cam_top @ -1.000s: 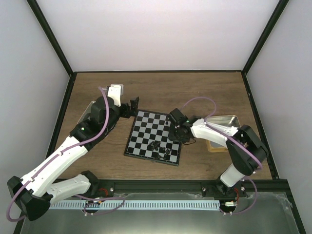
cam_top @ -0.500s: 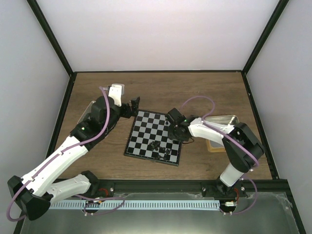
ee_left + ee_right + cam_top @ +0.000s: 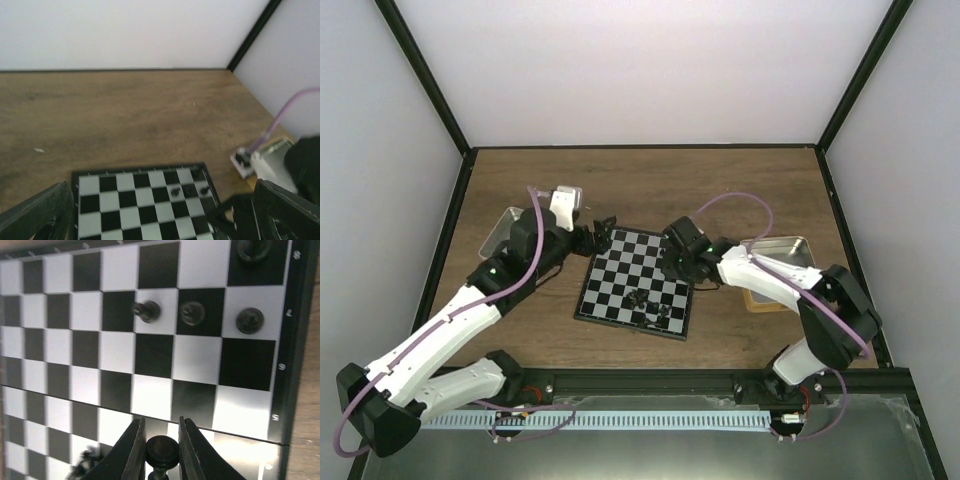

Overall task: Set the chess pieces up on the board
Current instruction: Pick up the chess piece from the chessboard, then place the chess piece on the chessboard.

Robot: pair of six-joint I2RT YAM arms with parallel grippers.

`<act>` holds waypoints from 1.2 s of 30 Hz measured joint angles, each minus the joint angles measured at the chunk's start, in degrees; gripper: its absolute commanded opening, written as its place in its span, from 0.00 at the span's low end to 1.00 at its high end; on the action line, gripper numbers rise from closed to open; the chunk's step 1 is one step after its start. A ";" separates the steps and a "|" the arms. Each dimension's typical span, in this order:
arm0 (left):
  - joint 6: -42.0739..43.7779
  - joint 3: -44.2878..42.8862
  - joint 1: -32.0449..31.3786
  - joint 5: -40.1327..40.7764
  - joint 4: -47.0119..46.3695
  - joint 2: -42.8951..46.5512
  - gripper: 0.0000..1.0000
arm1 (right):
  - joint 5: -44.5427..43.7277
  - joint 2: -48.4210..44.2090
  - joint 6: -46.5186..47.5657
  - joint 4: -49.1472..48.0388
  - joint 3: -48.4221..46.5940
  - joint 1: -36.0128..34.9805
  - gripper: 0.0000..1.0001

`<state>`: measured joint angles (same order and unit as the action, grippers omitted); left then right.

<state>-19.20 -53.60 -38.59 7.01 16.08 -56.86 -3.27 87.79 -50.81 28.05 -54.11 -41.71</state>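
Note:
The board (image 3: 625,285) lies flat at the table's middle, and also shows as the board (image 3: 80,340) in the right wrist view. My right gripper (image 3: 161,442) is shut on a black chess piece (image 3: 162,451), seen from above over the board's right half. Three more black pieces (image 3: 192,313) stand in a row near the right rim, and a further piece (image 3: 253,247) sits in the corner. My right gripper (image 3: 678,262) hangs over the board's right edge. My left gripper (image 3: 600,230) is open with nothing in it, at the board's far left corner. A few black pieces (image 3: 655,305) lie near the front edge.
A metal tin (image 3: 502,226) sits left of the board behind my left arm. Another tin (image 3: 782,248) and a tan-rimmed tin (image 3: 765,300) sit to the right, under my right arm. Black frame posts edge the table.
My right gripper's jaws closed on a black piece and it shifted slightly towards the far side. My left arm swung right and nearer the board's far left corner, uncovering the left tin.

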 measured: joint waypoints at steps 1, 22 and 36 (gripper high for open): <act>-0.42 1.22 -0.02 -1.29 -0.39 0.35 1.00 | 0.24 -0.72 -0.68 -1.01 0.20 0.00 0.15; -18.14 21.75 -3.04 -16.17 -24.35 -13.07 0.80 | 20.92 -6.43 -27.67 -33.40 16.39 2.95 0.15; -22.53 25.53 -8.98 -16.33 -39.39 -19.02 0.40 | 29.49 -6.45 -42.75 -46.71 21.38 5.11 0.13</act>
<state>-41.74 -28.08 -47.57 -9.32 -23.31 -75.88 26.22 81.34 -93.56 -18.65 -32.73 -36.60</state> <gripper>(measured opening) 0.446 0.162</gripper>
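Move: The right gripper already holds the black chess piece by its top, the body hanging about 2 cm below its finger pads. For the empty left gripper that piece lies roughly 18 cm to the right, about level in reach and some 24 cm lower. From the right hand, the nearer heap of loose pieces lies about 4 cm back and 7 cm left, and the row of three standing pieces 9 cm ahead and 1 cm right, both about 6 cm below. Bring the wide-open left gripper steeply down some 17 cm and right about 10, easing back a little, tipping its fingers downward and closing them to about half-way around the hanging end of the chess piece. Meanwhile keep the right grip, lift and shift left about 5 cm, and roll that wrist some 50 degrees so its fingers and the piece swing from down towards the left gripper. ##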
